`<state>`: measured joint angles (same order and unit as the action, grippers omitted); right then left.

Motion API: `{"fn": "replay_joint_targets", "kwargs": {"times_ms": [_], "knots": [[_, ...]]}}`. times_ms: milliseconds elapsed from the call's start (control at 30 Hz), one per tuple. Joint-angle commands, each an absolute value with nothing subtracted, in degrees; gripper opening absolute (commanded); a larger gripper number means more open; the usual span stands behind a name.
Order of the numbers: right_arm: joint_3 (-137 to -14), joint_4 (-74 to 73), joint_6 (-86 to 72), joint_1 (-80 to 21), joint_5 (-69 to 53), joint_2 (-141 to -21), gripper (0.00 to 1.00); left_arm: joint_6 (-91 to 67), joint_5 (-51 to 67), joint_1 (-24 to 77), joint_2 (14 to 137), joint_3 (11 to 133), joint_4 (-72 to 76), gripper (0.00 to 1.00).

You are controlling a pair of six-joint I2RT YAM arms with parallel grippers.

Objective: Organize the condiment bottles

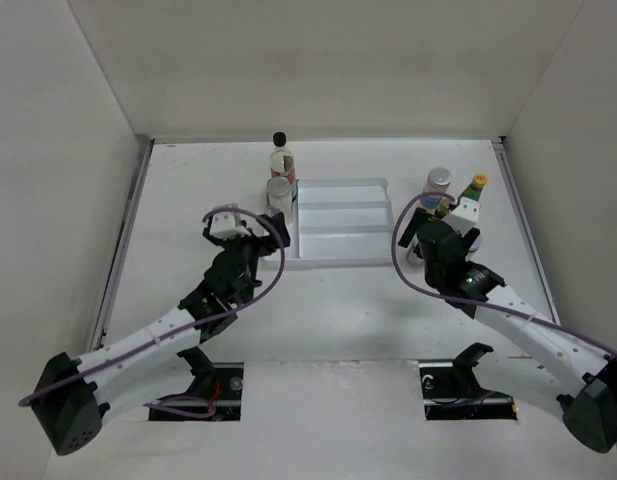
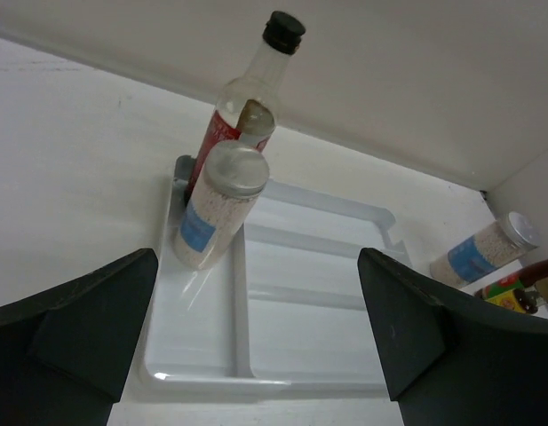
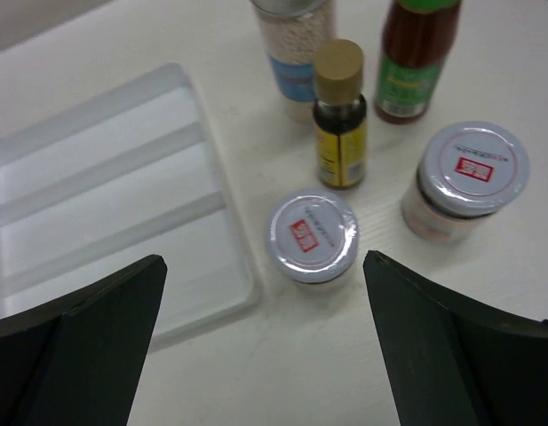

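Observation:
A tall clear black-capped bottle (image 1: 280, 150) (image 2: 247, 102) and a silver-lidded shaker jar (image 1: 280, 193) (image 2: 220, 209) stand at the far left corner of the white divided tray (image 1: 340, 245) (image 2: 291, 351). My left gripper (image 1: 250, 232) (image 2: 258, 297) hangs open before the tray, holding nothing. Right of the tray stand a second shaker jar (image 1: 438, 182) (image 3: 291, 44), a red sauce bottle (image 1: 473, 188) (image 3: 416, 62), a tiny dark yellow-capped bottle (image 3: 339, 115) and two short white-lidded jars (image 3: 312, 235) (image 3: 464, 173). My right gripper (image 1: 428, 238) (image 3: 265, 266) is open above the nearer jar.
White walls close in the table on the left, back and right. The tray (image 3: 105, 177) has stepped rows and a narrow left compartment. The arm bases sit at the near edge, with two dark cut-outs (image 1: 213, 385) beside them.

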<state>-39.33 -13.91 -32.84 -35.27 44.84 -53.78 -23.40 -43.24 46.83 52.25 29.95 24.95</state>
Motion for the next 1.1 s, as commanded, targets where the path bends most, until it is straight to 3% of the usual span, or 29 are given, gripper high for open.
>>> {"fn": "replay_joint_targets", "kwargs": {"times_ms": [0,200,433,500,633,867,1067], "knots": [[-40.9,-16.9,-33.5,-31.3,43.1,-56.9,1.0,-29.2,-43.5,45.9,44.9,23.4,23.0,1.0],[-40.1,-12.0,-32.3,-23.5,33.6,-61.8,1.0,-35.2,-44.0,45.0,33.9,15.2,17.5,1.0],[-41.2,-8.3,-32.3,-22.2,27.8,-71.1,0.97,-36.9,-42.8,40.3,34.8,11.9,18.6,1.0],[-41.8,-7.0,-32.1,-21.4,27.9,-74.1,0.87,-36.9,-42.1,39.0,35.9,11.1,20.0,1.0],[-42.5,-5.7,-32.0,-21.3,32.7,-74.2,0.52,-37.1,-40.4,37.1,36.7,10.0,21.4,1.0],[-49.1,-9.9,-26.7,-34.4,43.2,-64.1,0.46,-37.4,-40.9,36.9,35.9,9.3,23.0,1.0],[-58.7,-2.0,-25.2,-47.7,34.6,-74.3,0.48,-38.0,-43.0,36.0,34.0,8.3,23.0,0.99]]}}
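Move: The near white-lidded jar, the one next to the tray, stands about 3 cm ahead of the right hand, 2 cm to its right and some 12 cm below. The small yellow-label bottle is about 13 cm ahead and 9 cm right of the hand; the right-hand jar is 4 cm ahead and 15 cm right. The tray's middle lies some 16 cm ahead and 25 cm left. From the empty left hand, the near jar is about 43 cm right and 3 cm ahead. The right hand sinks about 11 cm onto the near white-lidded jar, easing a little forward and right and tipping its fingers some 20 degrees down, closes them around the jar just under the lid, then lifts it about 12 cm and swings left by as much towards the tray, levelling out and turning counter-clockwise. The open, empty left hand meanwhile draws away from the tall jar in the tray, down some 10 cm and left about 8 cm, and a little back, then waits there. ##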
